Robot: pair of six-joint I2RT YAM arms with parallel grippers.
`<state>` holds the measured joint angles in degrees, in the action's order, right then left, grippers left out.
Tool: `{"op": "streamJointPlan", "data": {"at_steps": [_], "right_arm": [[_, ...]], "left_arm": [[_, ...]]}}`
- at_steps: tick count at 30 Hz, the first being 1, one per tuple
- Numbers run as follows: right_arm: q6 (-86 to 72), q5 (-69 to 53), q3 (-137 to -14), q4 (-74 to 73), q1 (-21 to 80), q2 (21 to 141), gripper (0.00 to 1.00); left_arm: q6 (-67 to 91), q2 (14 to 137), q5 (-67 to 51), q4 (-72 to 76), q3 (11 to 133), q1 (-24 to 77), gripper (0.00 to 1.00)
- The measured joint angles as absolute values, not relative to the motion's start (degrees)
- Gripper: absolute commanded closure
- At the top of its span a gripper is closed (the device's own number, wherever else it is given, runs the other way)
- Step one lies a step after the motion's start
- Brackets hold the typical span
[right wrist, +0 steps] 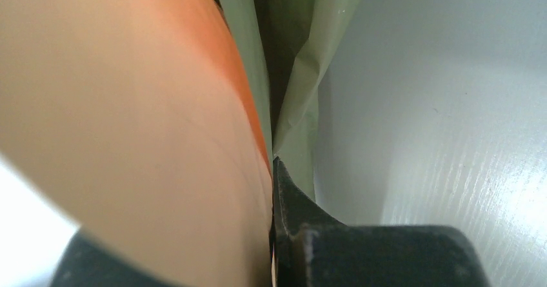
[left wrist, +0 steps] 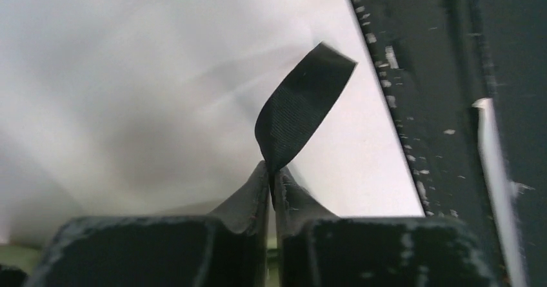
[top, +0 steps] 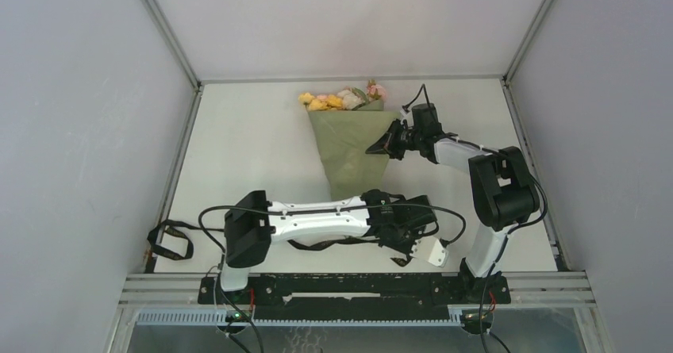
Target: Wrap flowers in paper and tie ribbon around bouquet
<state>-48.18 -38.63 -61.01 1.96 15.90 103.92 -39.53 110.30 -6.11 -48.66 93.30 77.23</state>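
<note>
The bouquet lies at the back middle of the table. Its flowers (top: 337,99) in yellow, pink and white stick out of the olive-green paper (top: 349,151) cone, which narrows toward me. My right gripper (top: 382,145) is shut on the cone's right edge. In the right wrist view the paper's peach side (right wrist: 129,106) and green folds (right wrist: 297,74) fill the left and middle of the frame, pinched at the right gripper (right wrist: 273,164). My left gripper (left wrist: 272,177) is shut on an end of the black ribbon (left wrist: 303,106), low by the table's front edge. The ribbon (top: 171,238) loops at the front left.
The white table (top: 254,155) is boxed in by grey walls on three sides. A black rail (left wrist: 419,74) runs along the front edge, close to the left gripper. The left arm (top: 317,218) lies across the front, below the cone's tip.
</note>
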Motion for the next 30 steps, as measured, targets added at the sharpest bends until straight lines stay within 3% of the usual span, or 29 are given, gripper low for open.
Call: {"op": "streamJointPlan", "data": {"at_steps": [6,8,13,21,25,30], "right_arm": [[-48.2,-38.6,-61.0,0.5,15.9,104.1,1.00],[-48.2,-38.6,-61.0,0.4,16.0,104.2,1.00],[-48.3,-38.6,-61.0,0.2,16.2,104.2,1.00],[-48.3,-38.7,-61.1,-1.4,16.6,104.2,1.00],[-48.1,-38.7,-61.2,-3.4,17.5,103.8,1.00],[-48.1,-39.6,-61.2,-4.8,18.3,102.3,1.00]], "left_arm": [[-42.2,112.6,3.6,-42.6,89.7,77.1,0.25],[-42.0,112.6,6.9,-41.1,89.7,76.8,0.15],[-39.5,112.6,9.8,-42.7,91.2,76.4,0.08],[-33.3,105.1,-1.2,-59.0,100.9,73.0,0.08],[-32.2,95.3,-5.1,-63.1,99.9,64.0,0.08],[-34.2,80.8,-3.6,-65.6,90.2,46.6,0.03]]}}
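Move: The left gripper holds the black ribbon's end; its laying spot is bare table about 3 cm ahead, level sideways and 9 cm below. The ribbon's middle stretch lies roughly level fore-and-aft, 17 cm to its left and 10 cm down; the wrapped bouquet's middle is some 20 cm ahead, 13 cm left and 5 cm lower. From the right gripper, the bouquet's middle is 4 cm back, 5 cm left, 5 cm lower, the spot 21 cm back, 8 cm right and 9 cm below. Bring the left gripper about 5 cm forward and slightly down while opening it wide to let go of the ribbon's end, then lift it clear and sweep it up, left and forward over the paper's lower part, some 20 cm leftward, turning counter-clockwise. Keep the right fingers shut on the paper's edge and ease it about 3 cm back. ##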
